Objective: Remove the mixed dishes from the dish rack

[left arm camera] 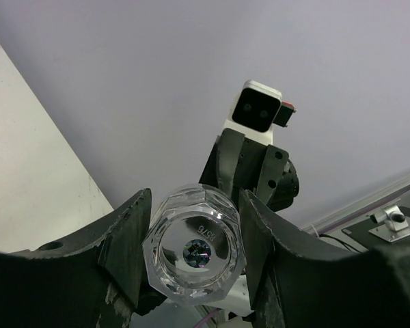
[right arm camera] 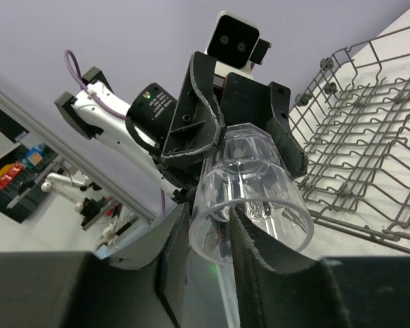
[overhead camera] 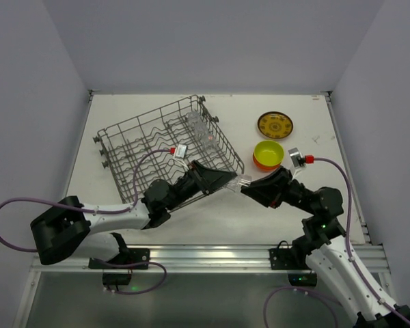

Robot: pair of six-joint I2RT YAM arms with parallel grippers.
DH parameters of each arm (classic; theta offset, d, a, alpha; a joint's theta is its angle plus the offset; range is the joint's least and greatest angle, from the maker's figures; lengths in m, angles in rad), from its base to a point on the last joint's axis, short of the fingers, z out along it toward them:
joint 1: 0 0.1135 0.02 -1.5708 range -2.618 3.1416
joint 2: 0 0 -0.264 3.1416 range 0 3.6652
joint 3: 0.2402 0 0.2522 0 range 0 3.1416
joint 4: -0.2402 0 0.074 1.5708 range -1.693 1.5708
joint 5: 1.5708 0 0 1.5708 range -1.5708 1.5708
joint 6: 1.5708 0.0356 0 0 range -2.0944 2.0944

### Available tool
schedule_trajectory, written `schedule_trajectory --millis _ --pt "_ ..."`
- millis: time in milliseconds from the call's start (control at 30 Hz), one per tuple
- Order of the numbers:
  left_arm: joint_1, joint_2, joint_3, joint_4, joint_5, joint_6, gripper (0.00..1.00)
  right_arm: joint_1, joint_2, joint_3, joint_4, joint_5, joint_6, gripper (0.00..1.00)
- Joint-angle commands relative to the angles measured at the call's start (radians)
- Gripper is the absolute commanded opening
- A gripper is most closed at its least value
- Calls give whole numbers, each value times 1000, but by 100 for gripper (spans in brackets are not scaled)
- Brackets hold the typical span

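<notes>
A clear glass cup (overhead camera: 240,182) hangs in the air between my two arms, in front of the dish rack (overhead camera: 167,147). My left gripper (overhead camera: 229,182) is shut on its thick base; the left wrist view shows the faceted base (left arm camera: 195,249) pinched between both fingers. My right gripper (overhead camera: 250,187) meets the cup's mouth. In the right wrist view its jaws straddle the rim of the cup (right arm camera: 256,191), with one finger inside and one outside. A gap shows at the inner finger. Two more glass cups (overhead camera: 199,130) stand in the rack's far right part.
A brown-gold patterned plate (overhead camera: 275,124) lies at the back right. A lime-yellow bowl (overhead camera: 268,152) sits nested on an orange bowl (overhead camera: 259,165) just right of the rack. The rack's wire wall (right arm camera: 369,157) is well below the cup.
</notes>
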Motion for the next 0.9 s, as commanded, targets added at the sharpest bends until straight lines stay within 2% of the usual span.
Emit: schedule_trajectory --millis 0,33,67,100,167,200,233,267,333,367,400,433,467,533,567,667,733,867 --pt "-12 7 41 51 -18 19 0 13 19 33 62 -17 -8 22" --pt "-12 10 43 53 -18 19 0 14 22 33 59 -14 -13 16" --pt "-14 11 47 53 -18 22 0 17 27 33 51 -8 -19 4" --pt "-14 17 50 53 -18 22 0 17 29 34 46 -3 -25 0" --pt "-12 27 64 50 11 25 0 19 29 36 37 0 -31 0" --pt "-14 33 69 32 19 31 9 19 26 42 26 3 -45 0" --pt "-14 34 78 16 28 40 25 19 19 50 5 11 -59 0" --pt "-11 34 114 -10 37 57 66 19 -3 62 -86 24 -83 0" --pt "-8 14 185 -265 39 158 100 19 -36 132 -252 134 -186 0" --pt "-8 4 269 -377 14 204 100 19 -48 164 -449 194 -221 0" --pt "-8 -24 308 -600 -82 288 100 19 -66 238 -568 334 -276 0" --pt "-8 -41 343 -714 -154 316 100 19 -65 281 -777 410 -299 0" --pt "-8 -77 395 -905 -325 347 100 19 -41 363 -870 476 -345 0" --pt "-8 -114 435 -1052 -482 356 100 17 10 434 -1098 584 -394 0" --pt "-8 -151 441 -1140 -598 360 100 19 42 460 -1153 601 -434 0" --pt "-8 -190 463 -1302 -710 372 100 19 209 522 -1283 607 -506 0" --pt "-8 -188 487 -1378 -727 381 100 34 257 539 -1369 673 -517 0" --pt "-8 -179 549 -1568 -719 436 100 183 349 596 -1489 822 -470 0"
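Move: The glass hangs base-first in the left fingers, its middle some 3 cm right and 2 cm back of that hand; from the right hand it lies about 3 cm left and 2 cm ahead, rim between the open fingers. The rack's near right corner is roughly 21 cm ahead, 3 cm right and 22 cm below the right hand; the stacked bowls are about 28 cm ahead, 15 cm right and 23 cm below. Right pinches the glass's rim, left opens and withdraws forward-left, then right carries the glass rightward, about 10 cm down. ##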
